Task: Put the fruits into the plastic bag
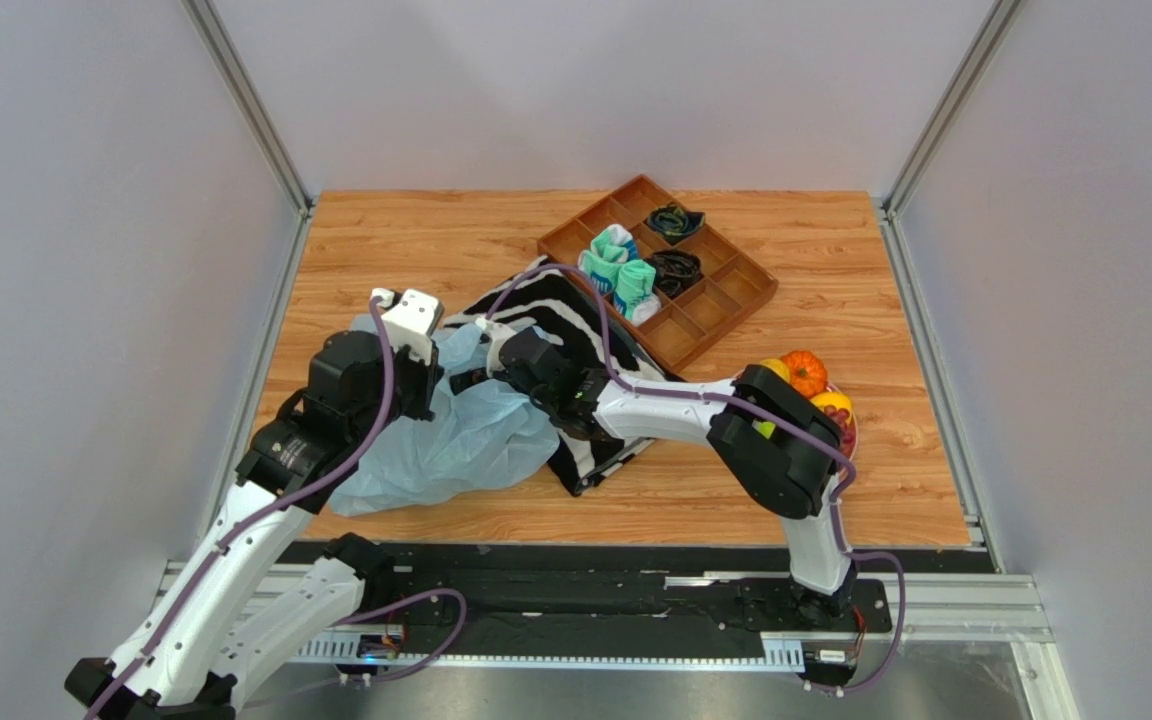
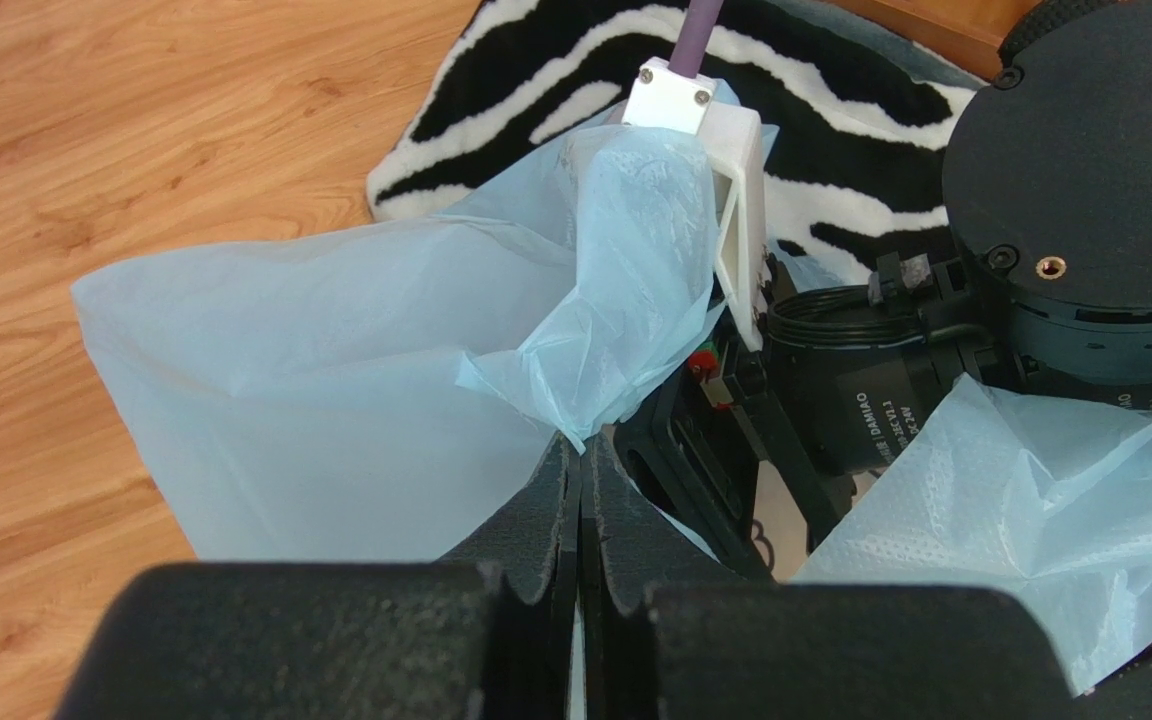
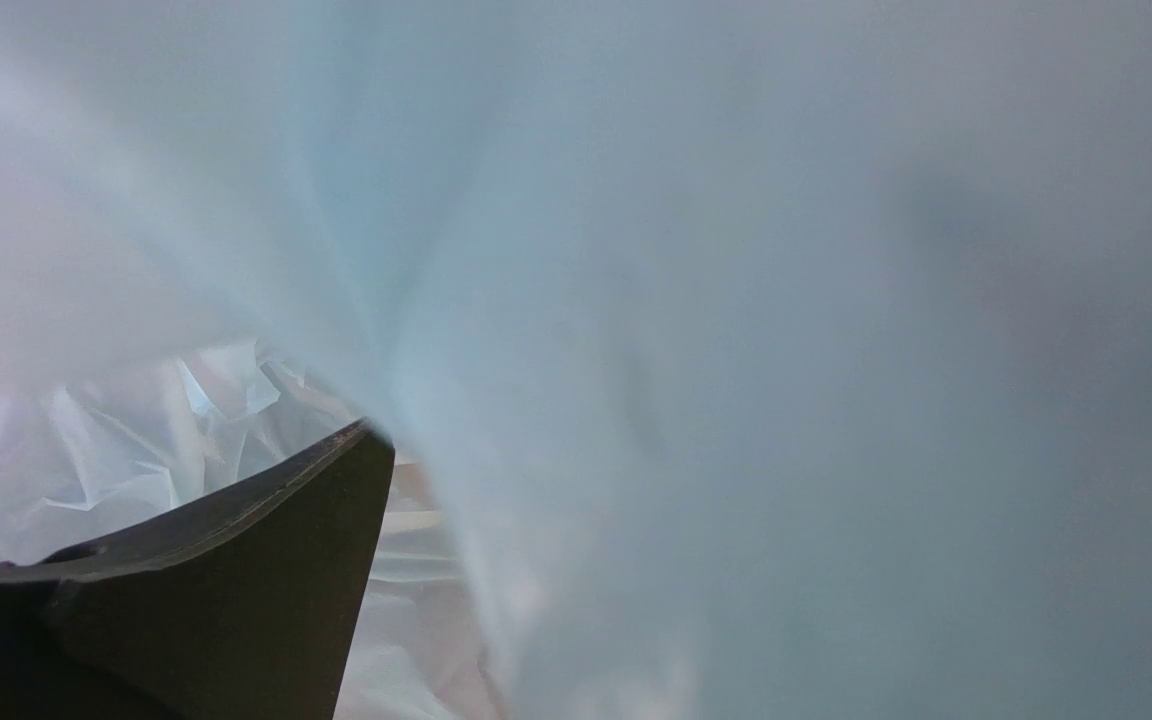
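The light-blue plastic bag [image 1: 455, 435] lies crumpled on the table's left-middle, partly over a zebra cloth. My left gripper [image 1: 440, 375] is shut on a fold of the bag's rim [image 2: 597, 375], holding it up. My right gripper [image 1: 504, 360] reaches into the bag's mouth. In the right wrist view one dark finger [image 3: 237, 585] stands well left of centre and bag film hides the other; no fruit shows between them. A pile of fruits [image 1: 805, 372], orange, yellow and red, sits at the right, partly behind my right arm's elbow.
A zebra-striped cloth [image 1: 597, 323] lies under the bag and my right forearm. A wooden divided tray [image 1: 717, 300] with teal-and-white socks [image 1: 620, 273] and dark items stands at the back. My right wrist [image 2: 898, 390] is close beside my left fingers.
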Action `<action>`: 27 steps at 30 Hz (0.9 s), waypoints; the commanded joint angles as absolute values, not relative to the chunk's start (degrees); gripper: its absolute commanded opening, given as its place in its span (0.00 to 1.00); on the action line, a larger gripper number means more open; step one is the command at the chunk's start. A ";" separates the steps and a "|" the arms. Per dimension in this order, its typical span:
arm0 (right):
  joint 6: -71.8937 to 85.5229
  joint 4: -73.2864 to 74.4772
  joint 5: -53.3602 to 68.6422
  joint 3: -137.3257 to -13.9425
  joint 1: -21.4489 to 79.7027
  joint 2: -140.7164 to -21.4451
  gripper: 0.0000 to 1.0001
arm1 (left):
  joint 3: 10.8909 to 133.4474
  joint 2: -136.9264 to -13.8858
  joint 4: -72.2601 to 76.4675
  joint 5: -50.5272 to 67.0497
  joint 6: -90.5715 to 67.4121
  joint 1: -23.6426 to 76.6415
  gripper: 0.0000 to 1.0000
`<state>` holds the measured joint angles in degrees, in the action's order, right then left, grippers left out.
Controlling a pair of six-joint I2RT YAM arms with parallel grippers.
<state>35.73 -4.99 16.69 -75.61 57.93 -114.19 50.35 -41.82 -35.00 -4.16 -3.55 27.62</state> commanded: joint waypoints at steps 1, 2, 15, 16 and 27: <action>34.02 -6.68 17.05 -76.99 57.92 -111.89 0.91 | 51.33 -41.66 -34.28 -4.92 -3.52 27.69 0.00; 33.67 -6.68 16.62 -76.47 57.83 -111.36 0.91 | 51.33 -41.83 -34.28 -5.10 -3.60 27.69 0.00; 31.82 -5.54 6.34 -66.19 53.88 -95.38 0.86 | 51.68 -42.28 -35.86 -10.19 -4.13 27.69 0.00; 30.69 -4.32 5.63 -65.40 53.70 -94.32 0.86 | 51.77 -42.36 -35.95 -10.63 -4.22 27.69 0.00; 29.27 -0.18 0.88 -57.93 47.99 -82.27 0.86 | 51.77 -42.10 -36.04 -11.16 -3.96 27.69 0.00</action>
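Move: The empty right hand, opened inside the plastic bag, next heads for the fruit bowl, about 45 cm to its right, 5 cm back and a few centimetres lower. On the way the zebra cloth's middle lies some 15 cm right and 4 cm ahead of the hand; the wooden tray stands about 26 cm right and 18 cm ahead. From the left hand the fruit bowl is about 47 cm right, 4 cm back and 20 cm below. Open right hand backs out of the bag, 12 cm right, 9 up, slightly forward; left keeps pinching the rim. ##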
